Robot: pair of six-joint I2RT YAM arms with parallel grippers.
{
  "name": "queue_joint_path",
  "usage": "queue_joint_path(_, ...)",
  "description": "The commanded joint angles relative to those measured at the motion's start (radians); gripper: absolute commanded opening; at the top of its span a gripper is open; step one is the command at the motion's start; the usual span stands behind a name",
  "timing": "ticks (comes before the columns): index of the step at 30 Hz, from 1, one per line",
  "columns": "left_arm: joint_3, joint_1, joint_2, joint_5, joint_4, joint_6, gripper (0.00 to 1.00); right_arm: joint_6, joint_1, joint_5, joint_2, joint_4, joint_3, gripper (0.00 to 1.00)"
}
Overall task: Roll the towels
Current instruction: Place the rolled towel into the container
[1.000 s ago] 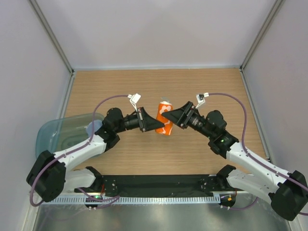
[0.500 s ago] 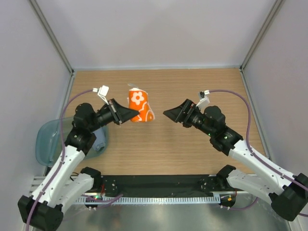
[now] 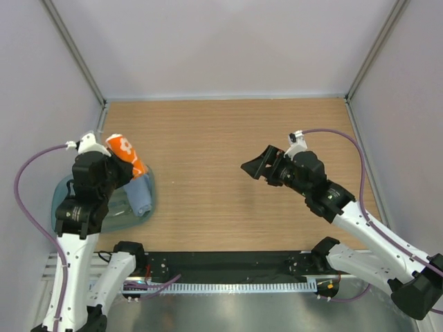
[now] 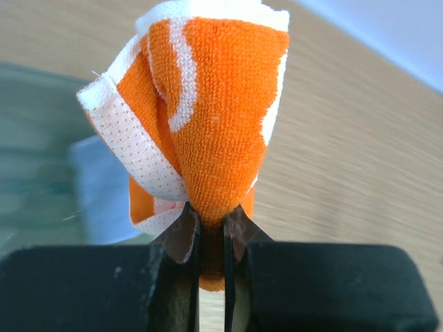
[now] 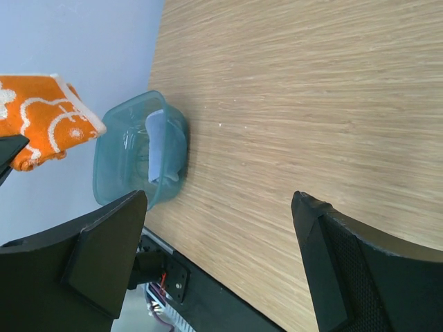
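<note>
My left gripper [image 3: 119, 168] [image 4: 211, 223] is shut on the lower end of a rolled orange and white towel [image 3: 125, 153] [image 4: 208, 117] and holds it in the air over the far edge of the blue-green tray [image 3: 69, 190]. A rolled pale blue towel [image 3: 140, 196] [image 4: 102, 187] lies inside the tray at its right side. My right gripper [image 3: 255, 161] [image 5: 218, 207] hovers open and empty over the middle of the table. In the right wrist view the orange towel [image 5: 45, 114] shows at the far left, above the tray [image 5: 114, 159] and the blue towel [image 5: 166, 145].
The wooden tabletop [image 3: 228, 138] is walled at the back and on both sides. The tray sits against the left wall near the front. A black base rail [image 3: 228, 263] runs along the near edge between the arm mounts.
The left arm has carried the orange towel from the table's middle leftward to above the tray. The right gripper let go of it, opened wide and drew back a little to the right.
</note>
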Motion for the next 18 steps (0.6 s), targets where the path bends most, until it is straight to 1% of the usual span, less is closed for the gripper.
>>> queue_joint_path(1,0.054,0.015,0.032,-0.430,-0.227,0.088,0.00,-0.024,0.004,-0.004,-0.006,-0.011,0.029,0.93)
queue_joint_path(3,0.083,0.021,0.041,-0.503,-0.253,0.108,0.00,-0.016,0.002,-0.026,-0.006,-0.005,0.018,0.93)
queue_joint_path(6,0.095,0.029,0.049,-0.545,-0.276,0.113,0.00,-0.012,0.002,-0.058,-0.006,0.009,0.003,0.93)
queue_joint_path(7,0.103,0.031,0.077,-0.578,-0.295,0.111,0.00,-0.001,0.004,-0.067,-0.003,0.014,0.000,0.93)
queue_joint_path(10,0.114,0.044,0.145,-0.588,-0.325,0.105,0.00,0.008,0.004,-0.099,0.005,0.015,-0.010,0.93)
queue_joint_path(12,0.120,0.052,0.175,-0.589,-0.329,0.108,0.00,0.008,0.002,-0.107,0.009,0.009,-0.019,0.93)
queue_joint_path(16,0.138,0.057,0.242,-0.637,-0.321,0.131,0.00,0.015,0.002,-0.147,0.023,0.020,-0.045,0.93)
queue_joint_path(18,0.163,0.060,0.297,-0.700,-0.333,0.136,0.00,0.025,0.004,-0.167,0.029,0.037,-0.065,0.93)
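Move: The left hand holds the rolled orange towel; the container's middle lies about 13 cm to its left, 4 cm back and 25 cm below. The rolled blue towel in the container is some 3 cm left, 4 cm back and 25 cm below. From the right hand, the container is about 48 cm left, 5 cm back and 20 cm down. Left hand carries the towel about 12 cm left over the container, sinking 5 cm, tipping down and turning counter-clockwise. ##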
